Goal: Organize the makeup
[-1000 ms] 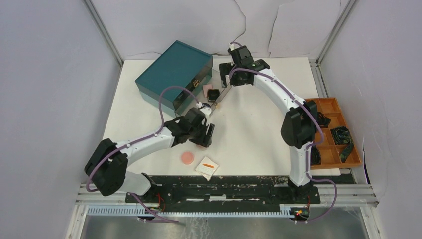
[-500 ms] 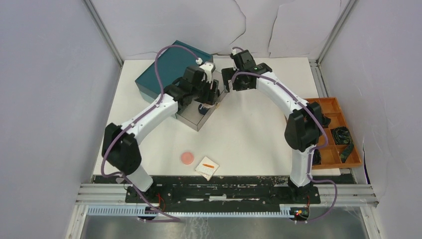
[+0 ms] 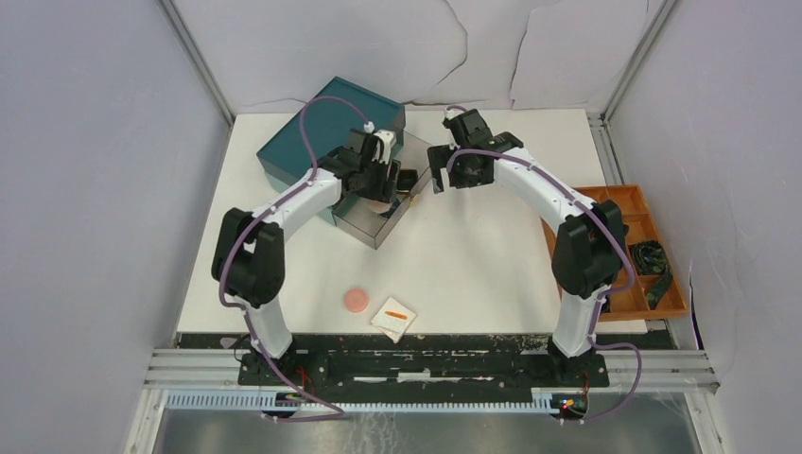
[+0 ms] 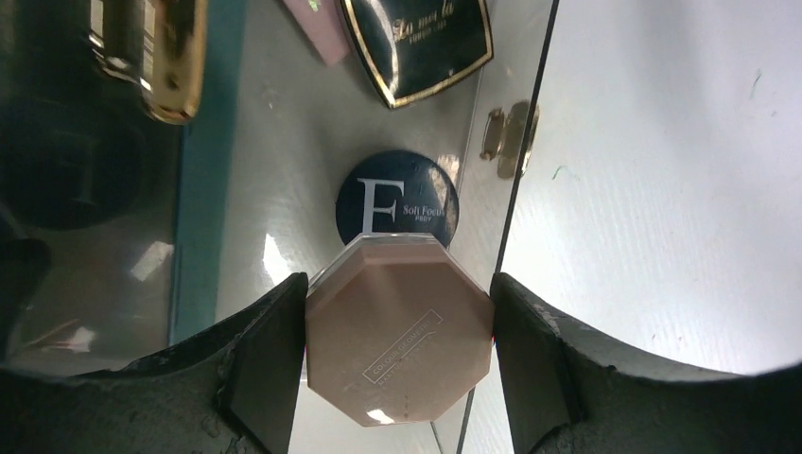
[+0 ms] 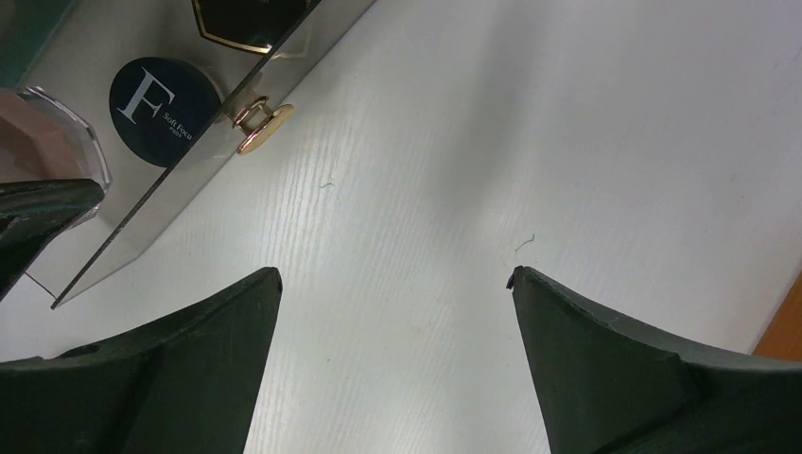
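Note:
My left gripper (image 4: 397, 279) is shut on a beige octagonal compact (image 4: 397, 350) and holds it over the open clear drawer (image 3: 364, 225) of the teal box (image 3: 312, 132). Below it in the drawer lie the dark-blue "F" tin (image 4: 397, 194), a black square compact (image 4: 421, 43) and a pink square (image 4: 322, 33). My right gripper (image 5: 394, 272) hangs open over bare table just right of the drawer front, with nothing between its fingers. A pink round disc (image 3: 357, 300) and a white pad (image 3: 394, 319) with a thin red stick on it lie near the table's front edge.
The drawer's gold handle (image 5: 260, 123) faces my right gripper. An orange compartment tray (image 3: 629, 203) with dark rolled bundles (image 3: 651, 257) sits at the right edge of the table. Grey walls close in the table on three sides.
My left arm has swung from the middle of the table up to the drawer, carrying the beige compact. My right gripper has drawn back a little to the right, away from the drawer.

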`<action>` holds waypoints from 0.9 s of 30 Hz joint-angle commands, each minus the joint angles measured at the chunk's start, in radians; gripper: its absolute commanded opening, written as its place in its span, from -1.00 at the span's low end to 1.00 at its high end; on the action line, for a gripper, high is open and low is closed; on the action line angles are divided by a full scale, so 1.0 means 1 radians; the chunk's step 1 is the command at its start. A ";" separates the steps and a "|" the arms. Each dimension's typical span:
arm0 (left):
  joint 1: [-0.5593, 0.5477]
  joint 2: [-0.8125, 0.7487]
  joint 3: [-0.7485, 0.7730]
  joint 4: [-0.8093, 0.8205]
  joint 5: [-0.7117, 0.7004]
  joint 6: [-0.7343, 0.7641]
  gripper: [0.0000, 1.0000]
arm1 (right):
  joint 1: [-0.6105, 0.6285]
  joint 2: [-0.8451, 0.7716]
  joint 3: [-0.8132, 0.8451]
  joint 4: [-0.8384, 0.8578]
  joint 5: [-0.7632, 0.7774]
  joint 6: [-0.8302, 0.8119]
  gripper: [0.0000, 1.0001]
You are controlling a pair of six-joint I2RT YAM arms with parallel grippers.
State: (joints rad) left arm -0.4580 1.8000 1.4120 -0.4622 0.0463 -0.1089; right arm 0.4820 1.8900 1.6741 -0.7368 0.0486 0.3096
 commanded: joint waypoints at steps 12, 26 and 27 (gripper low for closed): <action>0.010 -0.048 -0.202 -0.030 0.020 0.040 0.19 | -0.003 -0.019 -0.001 0.048 -0.019 0.026 0.96; 0.009 -0.161 -0.138 -0.013 0.039 0.058 0.99 | -0.002 -0.072 -0.034 0.020 -0.049 0.013 1.00; 0.010 -0.173 -0.128 -0.018 0.046 0.056 0.99 | 0.000 -0.080 -0.037 0.010 -0.054 0.006 1.00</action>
State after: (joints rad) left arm -0.4511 1.6966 1.2133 -0.4774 0.0628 -0.0711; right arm 0.4820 1.8881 1.6474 -0.7197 0.0147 0.3275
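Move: The beige compact, already held by the left hand, is going to the free drawer floor about 5 cm back, 3 cm left and 8 cm below that hand. The round F powder lies almost straight beneath the hand, the black case 4 cm farther out and 4 cm right, and the drawer's near corner 10 cm back and 2 cm left. From the right hand, that free spot is roughly 7 cm back, 13 cm left and 10 cm down. The beige compact is lowered into the drawer's near end beside the F powder: the left hand brings it down about 7 cm, drawing back some 5 cm and a little left, fingers tipping about 10 degrees steeper. After a brief hold the fingers spread wide, let it go, and the empty hand climbs about 4 cm off it. ##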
